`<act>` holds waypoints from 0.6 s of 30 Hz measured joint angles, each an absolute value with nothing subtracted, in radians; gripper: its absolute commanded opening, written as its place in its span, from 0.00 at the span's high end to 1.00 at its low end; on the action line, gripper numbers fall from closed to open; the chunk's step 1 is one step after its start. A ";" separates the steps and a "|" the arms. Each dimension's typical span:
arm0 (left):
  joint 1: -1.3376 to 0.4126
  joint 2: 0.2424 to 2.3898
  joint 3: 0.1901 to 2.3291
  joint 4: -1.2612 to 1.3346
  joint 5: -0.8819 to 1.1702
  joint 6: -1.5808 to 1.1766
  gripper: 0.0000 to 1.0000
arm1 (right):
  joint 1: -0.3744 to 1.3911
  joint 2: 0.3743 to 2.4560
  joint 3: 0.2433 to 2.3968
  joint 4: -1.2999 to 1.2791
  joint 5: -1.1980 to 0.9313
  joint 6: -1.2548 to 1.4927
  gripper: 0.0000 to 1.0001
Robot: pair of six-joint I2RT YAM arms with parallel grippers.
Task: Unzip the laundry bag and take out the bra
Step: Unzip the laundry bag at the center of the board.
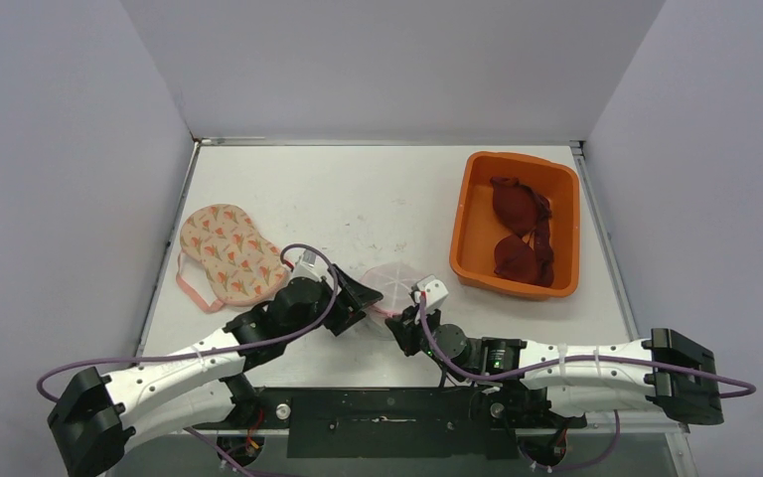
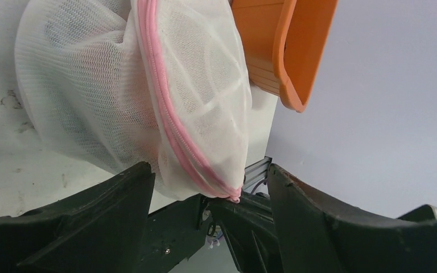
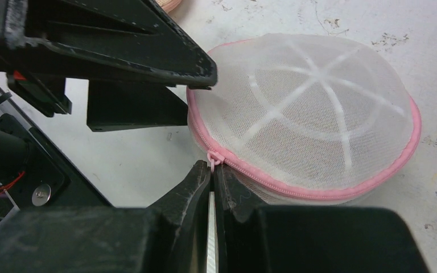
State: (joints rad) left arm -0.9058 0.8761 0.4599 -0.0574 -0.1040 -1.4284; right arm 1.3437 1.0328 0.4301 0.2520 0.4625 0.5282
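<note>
The laundry bag (image 1: 393, 282) is a round white mesh dome with a pink zipper (image 3: 296, 185), lying on the table between my two arms. Its zipper looks closed all the way round in the right wrist view. My right gripper (image 3: 212, 166) is shut on the small pink zipper pull (image 3: 213, 157) at the bag's near edge. My left gripper (image 2: 207, 170) is open, its fingers straddling the bag's (image 2: 91, 85) left side without pinching it. In the top view it (image 1: 363, 298) sits just left of the bag. The bra is hidden; nothing shows clearly through the mesh.
An orange bin (image 1: 467, 214) at the right holds a dark red garment (image 1: 522, 229). A peach patterned garment with two cups (image 1: 227, 253) lies on the table at the left, beside my left arm. Grey walls close the table on three sides.
</note>
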 measured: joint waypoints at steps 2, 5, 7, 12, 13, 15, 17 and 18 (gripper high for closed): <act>-0.914 0.910 0.460 -0.031 -0.105 -1.439 0.31 | 1.344 1.035 0.430 0.252 0.458 0.528 0.95; -0.918 0.945 0.460 0.012 -0.107 -1.450 0.36 | 1.345 1.035 0.430 0.253 0.455 0.528 0.95; -0.920 0.960 0.460 0.033 -0.112 -1.456 0.41 | 1.345 1.035 0.430 0.253 0.452 0.528 0.95; -0.921 0.971 0.460 0.065 -0.130 -1.462 0.51 | 1.349 1.035 0.430 0.253 0.448 0.526 0.95; -0.921 0.971 0.460 0.065 -0.134 -1.463 0.53 | 1.349 1.035 0.430 0.253 0.447 0.525 0.95; -0.921 0.971 0.460 0.067 -0.144 -1.464 0.62 | 1.350 1.035 0.430 0.253 0.448 0.524 0.95; -0.921 0.970 0.459 0.075 -0.153 -1.467 0.72 | 1.350 1.033 0.430 0.253 0.448 0.521 0.95; -0.921 0.970 0.458 0.080 -0.155 -1.467 0.76 | 1.350 1.030 0.430 0.252 0.448 0.520 0.95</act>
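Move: The end of the bag's pink zip seam is almost between the left hand's open fingers, about 1 cm ahead, 1 cm right and 1 cm below. The zip pull, already in the right fingers, is some 4 cm back, 3 cm right and 2 cm below the left hand; the mesh lid's centre is 5 cm ahead, 5 cm right and 4 cm below it. From the right hand, the seam end lies about 5 cm ahead, 2 cm left and 1 cm higher. The left fingers come around the pink seam end and close from wide open to about half that gap, one jaw on each side of the cloth, but not shut. The hand first slips right about 1.5 cm, dipping slightly, then eases forward about 1.5 cm. The right hand keeps its pinch on the zip pull, nearly still. ##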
